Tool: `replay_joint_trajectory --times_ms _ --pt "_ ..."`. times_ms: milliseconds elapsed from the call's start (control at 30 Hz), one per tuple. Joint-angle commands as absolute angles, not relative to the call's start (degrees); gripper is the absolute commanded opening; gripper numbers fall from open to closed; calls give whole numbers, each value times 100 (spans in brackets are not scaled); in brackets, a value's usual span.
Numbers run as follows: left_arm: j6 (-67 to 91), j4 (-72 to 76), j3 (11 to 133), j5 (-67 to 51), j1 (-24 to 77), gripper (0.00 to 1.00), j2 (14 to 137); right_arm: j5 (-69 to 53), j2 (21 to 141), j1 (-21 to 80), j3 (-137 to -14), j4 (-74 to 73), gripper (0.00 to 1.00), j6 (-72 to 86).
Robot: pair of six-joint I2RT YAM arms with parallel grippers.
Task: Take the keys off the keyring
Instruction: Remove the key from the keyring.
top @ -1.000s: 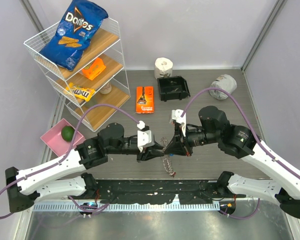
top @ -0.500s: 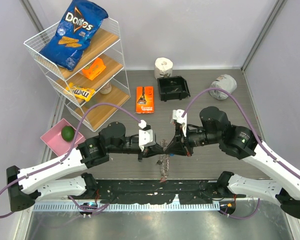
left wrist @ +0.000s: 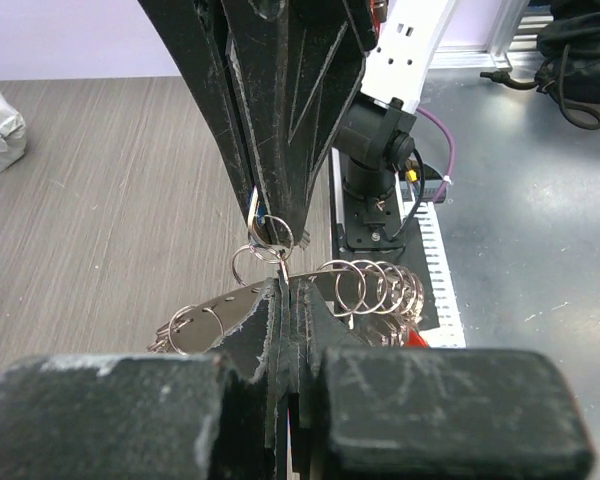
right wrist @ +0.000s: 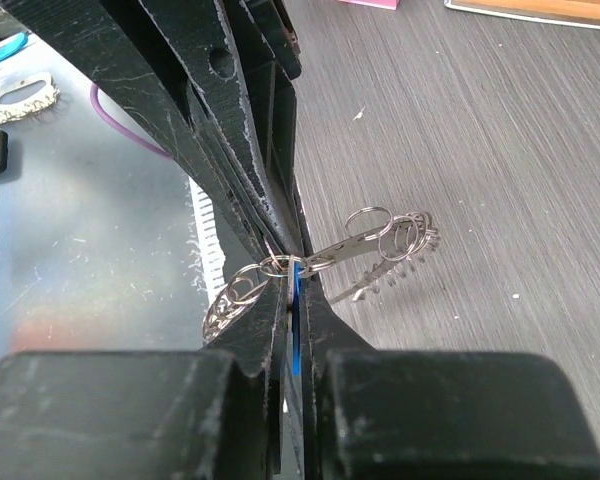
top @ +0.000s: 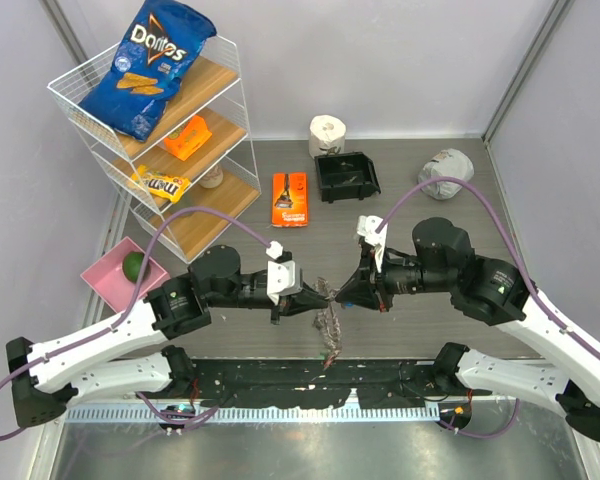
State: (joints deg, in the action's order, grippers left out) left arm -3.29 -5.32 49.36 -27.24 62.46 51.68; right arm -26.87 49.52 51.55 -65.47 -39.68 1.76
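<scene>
Above the table's near middle my two grippers meet tip to tip. The left gripper is shut on a thin small ring of the keyring. Its loops fan out to either side of my tips, and a red bit shows behind them. The right gripper is shut on a blue-headed key held edge-on between its pads. The small ring at its tips links to the bundle, whose silver keys and rings hang beyond. The rest of the bundle dangles below both tips in the top view.
A wire shelf at the back left holds a Doritos bag, an orange pack and M&Ms. A pink tray with a lime sits left. An orange packet, black bin, paper roll and crumpled white wad lie further back.
The left gripper has closed onto the ring. The right arm has drawn slightly rightward and the left slightly leftward, with the bundle still hanging between the tips.
</scene>
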Motion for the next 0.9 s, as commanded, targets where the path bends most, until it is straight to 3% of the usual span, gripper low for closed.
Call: replay_joint_trajectory --times_ms 0,233,367,433,500,633,867 --pt "-299 -519 4992 -3401 6267 0 5142 -2329 4878 5106 -6688 -3595 5 299" --pt "-167 -474 4860 -3120 6275 0 4992 -2250 4799 5106 -6618 -3603 6 299" --pt "-491 -922 4992 -3155 6275 0 4940 -2232 4755 5115 -6496 -3595 25 264" --pt "-580 -1106 5088 -3155 6267 0 4940 -2259 4720 5106 -6451 -3595 43 176" --pt "-606 -1256 5185 -3129 6275 0 4957 -2276 4650 5106 -6399 -3595 51 89" --pt "-580 -1406 5317 -3190 6275 0 4948 -2495 4395 5106 -6250 -3551 58 -245" --pt "-361 -1582 5502 -3401 6267 0 5062 -3558 3920 5106 -5635 -2868 60 -668"
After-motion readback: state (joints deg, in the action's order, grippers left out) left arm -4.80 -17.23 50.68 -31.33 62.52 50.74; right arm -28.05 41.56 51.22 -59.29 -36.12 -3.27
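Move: Holding the blue key between nearly shut fingers, the right hand sits close to the left one: the keyring's pinched part at the left fingertips is about 2 cm to its left, level with it. From the left hand, which grips the keyring, the blue key is some 2 cm to the right at the same height. The dangling red and green tags hang roughly 8 cm below the left hand, about 5 cm back and 1 cm right. Opening its fingers wide, the right hand lets go of the blue key and shifts about 1.5 cm right, away from the left gripper, edging forward and then back as it rolls some 10 degrees. The left hand keeps its pinch on the keyring and moves off about 3 cm down, 2 cm back and 2 cm left, its fingertips dipping. ##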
